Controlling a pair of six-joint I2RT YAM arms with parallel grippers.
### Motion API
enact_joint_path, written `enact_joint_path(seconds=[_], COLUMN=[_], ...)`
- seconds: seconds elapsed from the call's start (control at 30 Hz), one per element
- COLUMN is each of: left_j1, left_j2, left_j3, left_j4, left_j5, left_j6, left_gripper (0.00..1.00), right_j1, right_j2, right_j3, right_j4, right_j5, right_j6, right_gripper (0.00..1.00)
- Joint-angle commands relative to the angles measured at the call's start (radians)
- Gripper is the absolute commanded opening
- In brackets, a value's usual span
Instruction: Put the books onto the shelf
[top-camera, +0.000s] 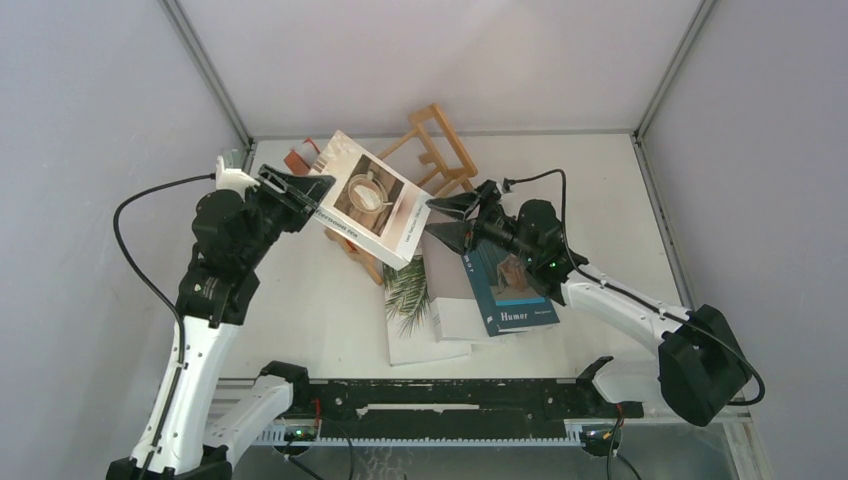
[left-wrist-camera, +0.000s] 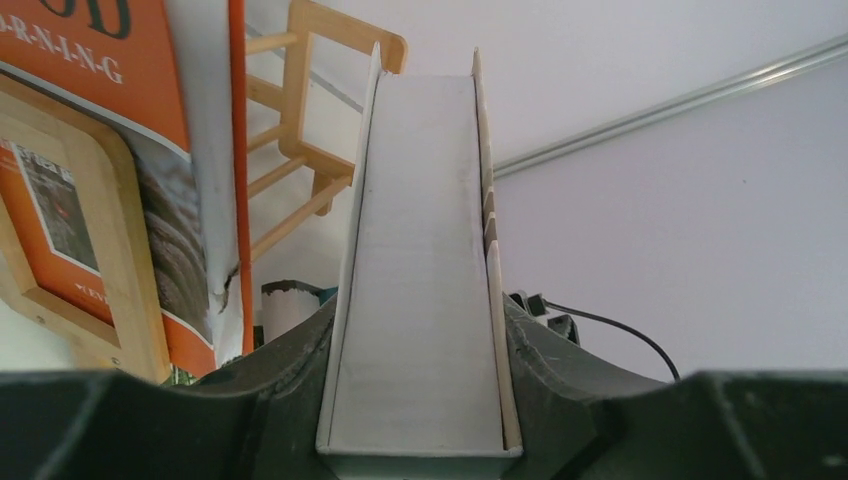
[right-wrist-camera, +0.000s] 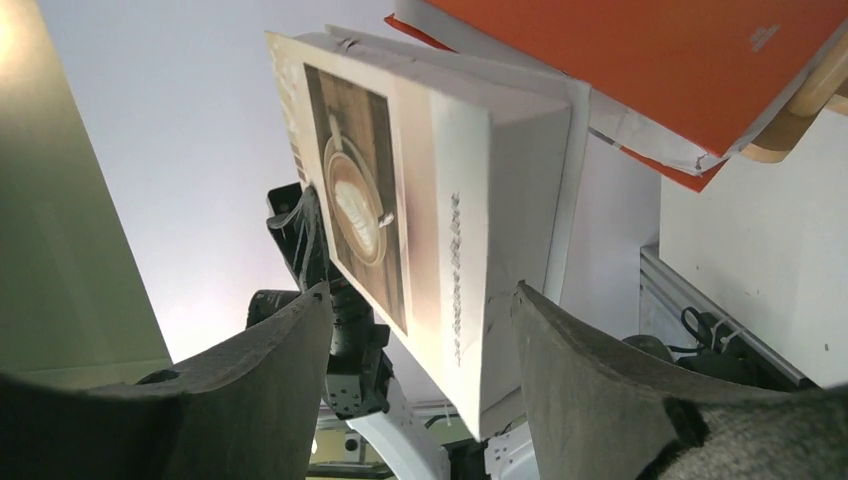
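Observation:
My left gripper (top-camera: 303, 197) is shut on the white book with the cup picture (top-camera: 368, 198), holding it tilted above the table; its page edge (left-wrist-camera: 420, 260) runs between the fingers. My right gripper (top-camera: 447, 219) stands open around that book's lower corner (right-wrist-camera: 440, 230), with gaps on both sides. Behind the book is the light-wood shelf (top-camera: 438, 150), its ladder frame (left-wrist-camera: 300, 130) showing. The orange-red book (top-camera: 300, 157) leans at the shelf (right-wrist-camera: 650, 60). On the table lie the teal "Humor" book (top-camera: 512, 290), the palm-leaf book (top-camera: 408, 305) and the plain grey-white book (top-camera: 458, 318).
White walls close in the table at the back and both sides. A black rail (top-camera: 440, 400) runs along the near edge between the arm bases. A cable (top-camera: 545, 180) trails from the right wrist.

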Motion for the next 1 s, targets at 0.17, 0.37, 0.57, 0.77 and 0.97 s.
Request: enact_joint_path(seconds=[0.17,0.37,0.57,0.77,0.97], left_j1=[0.006,-0.002,-0.026,-0.062,-0.103], left_j2=[0.032,0.056,0.088,0.110,0.142], left_j3=[0.090,0.118,0.180,0.218,0.264], left_j4=[0.091,0.100,0.062,0.018,-0.032], left_j5=[-0.053,-0.058,-0.072,-0.097,-0.137], left_j6=[0.014,0.023,0.054,0.073,0.091], left_gripper=[0.29,0.29,0.30,0.32,0.32], right_j1=[-0.048,-0.073,-0.009,0.155,0.478], right_j2=[-0.012,-0.034,-0.071,-0.050,-0.005], right_j3=[0.049,0.084,0.358,0.628,0.707], right_j4=[0.015,-0.102,-0.546,-0.870,-0.900], right_j5=[-0.071,-0.091,0.030,0.304,0.813], right_j6=[-0.061,-0.186,-0.689,-1.096,-1.541], right_gripper=[0.73,0.73,0.73,0.72,0.73])
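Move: The left gripper holds the coffee-cup book, its middle about 8 cm to the right and 4 below; the shelf it goes to centres some 8 cm ahead, 10 right and 28 below, with the orange book about 6 ahead and 20 below. From the open right gripper, the coffee-cup book's middle is about 3 cm ahead and 11 left, nearly level; the grey book lies some 7 back, 2 right and the Humor book 7 back, 16 right, both 27 below. Keep the coffee-cup book pinched in the left gripper, ease it about 2 cm forward, then lift it some 3.5 cm above the orange book and shelf. With the right fingers staying open, shift slightly forward and right with a small dip, then sweep up about 12 cm and back 5, rolling the wrist some 65 degrees counter-clockwise as seen from behind the hand, fingers still pointing forward-left. ##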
